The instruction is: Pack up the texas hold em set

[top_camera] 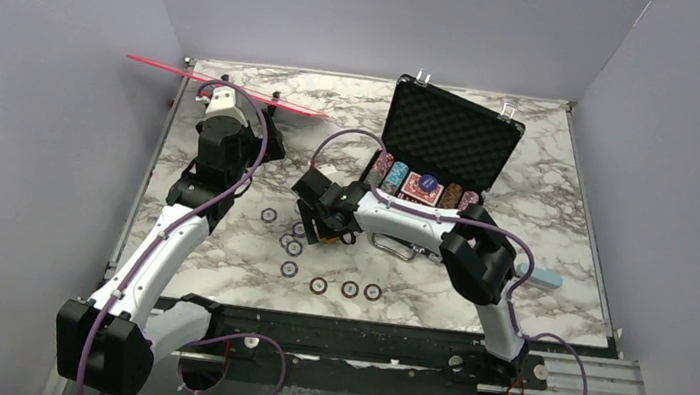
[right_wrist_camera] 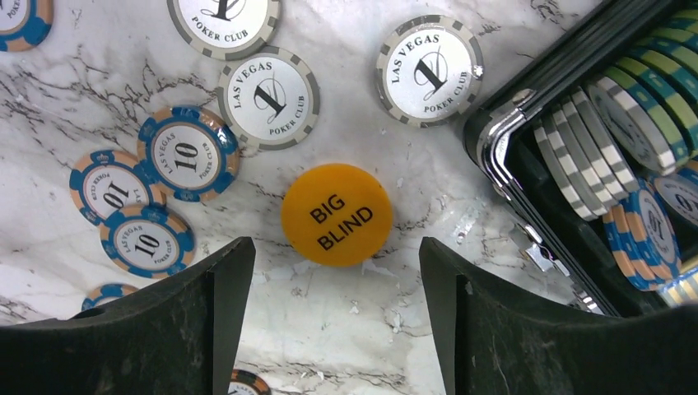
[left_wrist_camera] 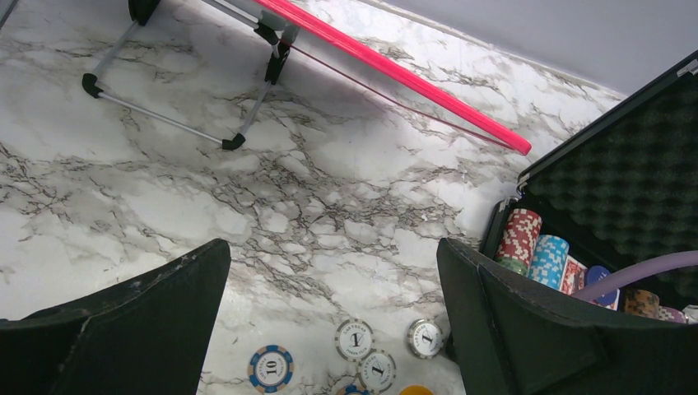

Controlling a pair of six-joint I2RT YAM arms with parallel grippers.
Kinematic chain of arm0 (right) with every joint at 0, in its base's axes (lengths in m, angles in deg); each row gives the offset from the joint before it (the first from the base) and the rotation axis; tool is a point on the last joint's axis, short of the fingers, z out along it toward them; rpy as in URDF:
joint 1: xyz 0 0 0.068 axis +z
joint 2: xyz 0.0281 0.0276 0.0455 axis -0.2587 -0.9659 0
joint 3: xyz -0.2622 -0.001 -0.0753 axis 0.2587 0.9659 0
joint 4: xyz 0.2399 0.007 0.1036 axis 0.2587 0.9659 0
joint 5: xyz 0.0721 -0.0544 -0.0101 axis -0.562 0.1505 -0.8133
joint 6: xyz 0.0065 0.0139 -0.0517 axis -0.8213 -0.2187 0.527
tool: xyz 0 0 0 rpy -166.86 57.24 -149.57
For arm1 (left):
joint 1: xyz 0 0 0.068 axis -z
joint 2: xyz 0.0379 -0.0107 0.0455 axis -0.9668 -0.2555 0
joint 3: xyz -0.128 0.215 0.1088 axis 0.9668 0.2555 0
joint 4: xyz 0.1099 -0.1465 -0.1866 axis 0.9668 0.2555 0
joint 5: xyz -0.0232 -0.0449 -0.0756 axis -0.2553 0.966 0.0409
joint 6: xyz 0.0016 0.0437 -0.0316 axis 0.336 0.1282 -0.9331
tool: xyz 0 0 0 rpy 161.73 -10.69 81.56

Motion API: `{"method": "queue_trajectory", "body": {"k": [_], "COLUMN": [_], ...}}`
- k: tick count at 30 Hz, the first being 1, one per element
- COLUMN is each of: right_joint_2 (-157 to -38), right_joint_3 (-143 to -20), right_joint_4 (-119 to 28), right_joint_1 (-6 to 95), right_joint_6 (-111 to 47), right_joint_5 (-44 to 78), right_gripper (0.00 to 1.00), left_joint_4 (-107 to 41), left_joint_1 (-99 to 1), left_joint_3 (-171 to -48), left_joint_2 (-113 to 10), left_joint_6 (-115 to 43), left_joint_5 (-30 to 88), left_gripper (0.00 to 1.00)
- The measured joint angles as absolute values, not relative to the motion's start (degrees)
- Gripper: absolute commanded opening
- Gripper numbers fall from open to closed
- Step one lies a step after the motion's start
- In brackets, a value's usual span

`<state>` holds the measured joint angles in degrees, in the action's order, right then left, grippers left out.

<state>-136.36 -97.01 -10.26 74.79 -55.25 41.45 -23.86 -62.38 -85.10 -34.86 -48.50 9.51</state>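
Observation:
The texas hold em set's black briefcase (top_camera: pixel 450 134) stands open at the back right, foam lid up, rows of chips (top_camera: pixel 422 187) inside. Loose chips (top_camera: pixel 291 247) lie scattered on the marble in front of it. My right gripper (top_camera: pixel 318 216) hangs open, low over the table beside the case's left corner. In the right wrist view an orange BIG BLIND button (right_wrist_camera: pixel 337 214) lies flat just ahead of the open right gripper (right_wrist_camera: pixel 336 247), among white 1 chips (right_wrist_camera: pixel 269 97) and blue 10 chips (right_wrist_camera: pixel 188 153). My left gripper (left_wrist_camera: pixel 333 247) is wide open and holds nothing, above bare marble at the back left.
A pink strip (top_camera: pixel 229 85) on wire legs (left_wrist_camera: pixel 169 119) stands at the back left. A small light-blue block (top_camera: pixel 546 278) lies at the right, by the right arm. The case's metal corner (right_wrist_camera: pixel 502 140) is close to the right finger. Grey walls enclose the table.

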Motion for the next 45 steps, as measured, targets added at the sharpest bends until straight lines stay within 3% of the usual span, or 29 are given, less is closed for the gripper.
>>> {"method": "queue_trajectory", "body": {"k": [5, 17, 27, 37, 45], "right_joint_2": [-138.5, -139.9, -141.7, -140.2, -131.2], "right_joint_3": [-98.3, -99.8, -102.8, -100.8, -93.7], "right_joint_4": [-9.8, -8.9, -7.3, -7.9, -7.9], "right_joint_1": [74.8, 74.5, 74.1, 74.1, 74.1], "right_joint_6": [-54.7, -53.8, -54.1, -54.3, -54.4], "right_joint_5": [41.3, 40.2, 38.7, 39.3, 41.1], "right_gripper": [0.65, 0.63, 0.51, 0.54, 0.54], "left_joint_4": [-23.8, -23.9, -23.9, -23.9, -23.9], "left_joint_1": [-62.4, -62.4, -62.4, -62.4, -62.4], "left_joint_3": [-85.1, -85.1, -85.1, -85.1, -85.1], "left_joint_2": [-34.9, -34.9, -34.9, -34.9, -34.9], "left_joint_6": [-48.5, -48.5, -48.5, -48.5, -48.5], "left_joint_5": [9.5, 9.6, 9.6, 9.6, 9.6], "left_gripper": [0.99, 0.99, 0.99, 0.99, 0.99]}}
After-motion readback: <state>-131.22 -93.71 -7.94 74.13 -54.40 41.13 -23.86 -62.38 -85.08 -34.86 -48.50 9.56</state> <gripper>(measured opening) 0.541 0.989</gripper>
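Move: The big blind button lies flat on the table almost under the open right fingers, about 1 cm ahead, 1 cm left and 2 cm below. From that hand, the nearer grey 1 chip is roughly 5 cm ahead and 5 cm left, and the upper blue 10 chip about 2 cm ahead and 7 cm left. The open case's middle is some 10 cm ahead and 17 cm right, nearly level in height. From the idle left hand the button is around 9 cm back, 16 cm right and 22 cm down. The right hand sinks about 1.5 cm around the big blind button and shuts its fingers in two stages, edging a centimetre left between them, until the pads pinch the button by its opposite edges. Then, keeping that hold, the hand rises some 3.5 cm off the table and swings about 3 cm right and a little back, away from the loose chips and towards the case, with the fingers still slanting steeply down. ##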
